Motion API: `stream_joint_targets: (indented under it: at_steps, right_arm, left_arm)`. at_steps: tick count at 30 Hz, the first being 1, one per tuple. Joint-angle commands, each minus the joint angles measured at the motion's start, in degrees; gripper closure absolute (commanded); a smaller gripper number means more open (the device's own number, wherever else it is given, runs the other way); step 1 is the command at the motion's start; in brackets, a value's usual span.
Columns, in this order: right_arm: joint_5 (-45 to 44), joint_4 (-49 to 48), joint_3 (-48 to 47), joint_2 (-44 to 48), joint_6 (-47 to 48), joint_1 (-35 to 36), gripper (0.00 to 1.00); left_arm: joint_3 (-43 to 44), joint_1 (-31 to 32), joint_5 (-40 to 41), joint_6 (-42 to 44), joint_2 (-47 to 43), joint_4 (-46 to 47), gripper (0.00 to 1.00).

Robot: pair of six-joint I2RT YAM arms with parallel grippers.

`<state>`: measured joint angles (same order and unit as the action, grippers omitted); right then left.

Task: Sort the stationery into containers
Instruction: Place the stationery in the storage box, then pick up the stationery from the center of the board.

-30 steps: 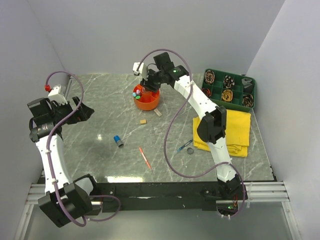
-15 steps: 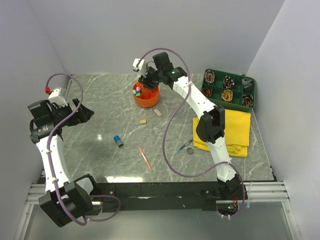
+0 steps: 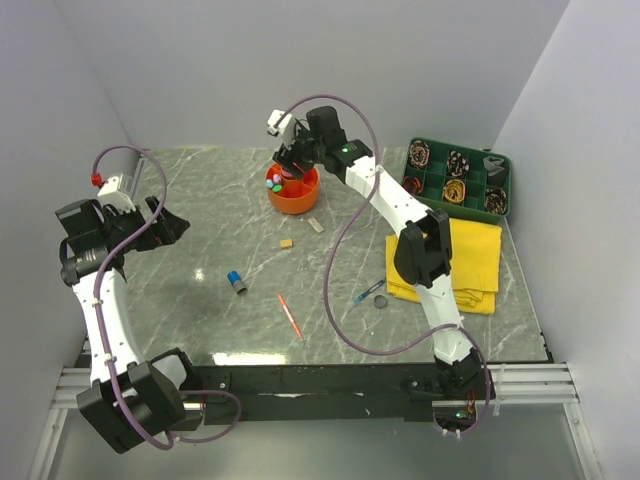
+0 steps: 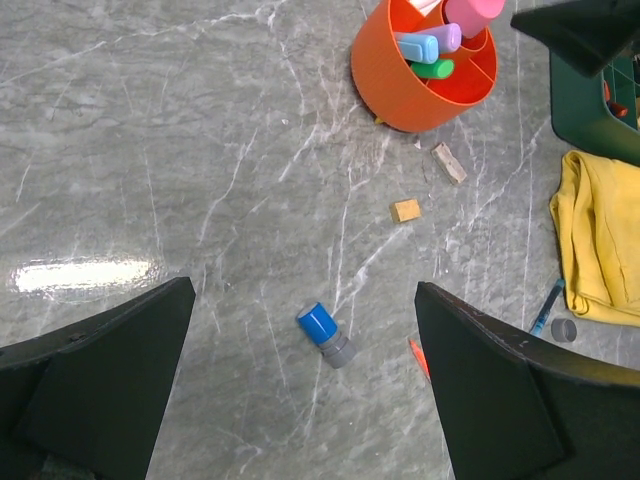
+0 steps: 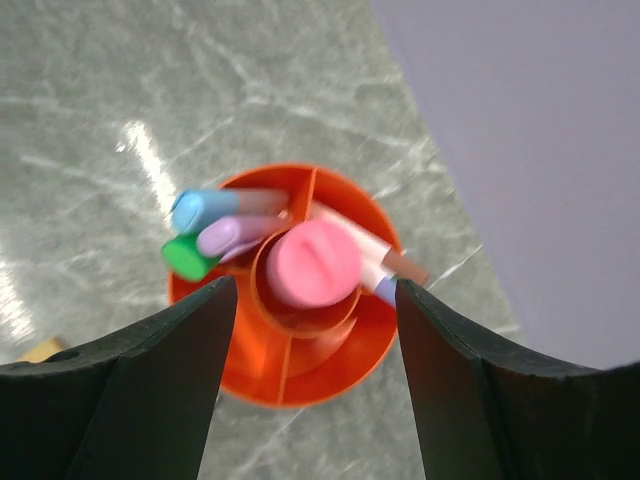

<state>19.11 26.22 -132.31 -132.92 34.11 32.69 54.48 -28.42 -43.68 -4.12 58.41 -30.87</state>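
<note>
The round orange organiser [image 3: 293,195] stands at the back middle of the table. My right gripper [image 3: 290,163] hovers right above it, open. In the right wrist view a pink tube [image 5: 318,262] stands in the organiser's [image 5: 300,385] centre cup between the spread fingers [image 5: 150,380], touching neither; green-, purple- and blue-capped markers [image 5: 200,235] lean in a ring compartment. My left gripper [image 3: 165,225] hangs open at the left, holding nothing. On the table lie a blue cap [image 4: 326,333], a red pen [image 3: 290,315], two small erasers [image 4: 406,210], a blue pen [image 3: 366,294] and a dark disc [image 3: 380,301].
The green divided tray [image 3: 458,178] sits at the back right with coiled items in its cells. A yellow cloth [image 3: 462,255] lies in front of it, under the right arm's elbow. Grey walls close in the back and both sides.
My right gripper has shifted slightly back and left over the organiser, and its jaws have spread wider. The left arm has barely moved.
</note>
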Motion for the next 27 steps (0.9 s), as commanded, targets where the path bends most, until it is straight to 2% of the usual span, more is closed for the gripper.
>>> stream_joint_targets:
  at_steps: [1,5,7,11,13,16,19,23,27]
  right_arm:
    - [-0.92,-4.86,4.77,9.43,-4.83,-0.43,0.27]
    - [-1.18,-5.56,12.14,17.16,-9.66,-0.61,0.27]
    - [-1.1,-5.83,15.66,21.8,-12.47,-0.61,0.27]
    - [-1.62,-6.27,28.64,30.25,-17.4,-0.61,0.28]
    - [-1.36,-6.0,33.76,35.24,-19.16,-0.52,0.27]
    - [-4.34,-6.27,47.62,42.27,-24.08,-0.52,0.28]
    - [-2.51,-4.16,57.55,48.87,-19.8,-0.52,0.28]
    - [-2.34,-2.93,65.42,53.02,-13.37,-2.01,0.3]
    - [6.27,-3.54,69.29,54.18,-15.47,-7.62,0.33]
  left_arm:
    - [0.72,-0.14,0.08,0.95,-0.41,0.03,0.01]
    - [-0.25,3.09,3.86,1.48,-0.32,-2.61,0.0]
    - [-0.16,6.52,9.28,1.31,0.21,-3.92,0.0]
    - [0.36,9.61,14.66,-0.79,1.44,-6.13,0.0]
    - [0.19,9.97,14.59,-4.12,2.58,-5.43,0.01]
    - [-0.95,10.05,13.54,-10.26,4.07,-3.15,0.01]
    - [-2.62,11.54,10.81,-11.88,6.0,0.19,0.0]
    - [-2.02,12.86,5.9,-9.17,8.47,3.28,0.01]
    - [5.36,17.16,5.8,2.32,12.94,-1.64,0.01]
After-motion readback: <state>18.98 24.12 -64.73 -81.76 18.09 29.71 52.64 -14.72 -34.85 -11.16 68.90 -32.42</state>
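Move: The blue pen lies on the table roughly 29 cm back and 20 cm right of the right hand, about 21 cm below; the grey round cap is some 2 cm back and 2 cm right of the pen, the eraser 12 cm back and 6 cm right of the hand. The orange storage box is nearly beneath, 2 cm back. From the left hand, the blue-capped tube lies 4 cm back, 12 cm right and 22 cm down; the yellow cube is 6 cm ahead, 24 cm right. Arch the empty, open right gripper up about 8 cm and away from the pink bottle in the orange storage box, then down towards the blue pen, ending some 20 cm back and 15 cm right, fingers tipped some 25 degrees further down. Meanwhile sink the open left gripper about 7 cm and shift it 5 cm right towards the blue-capped tube, also tipping its fingers down. ##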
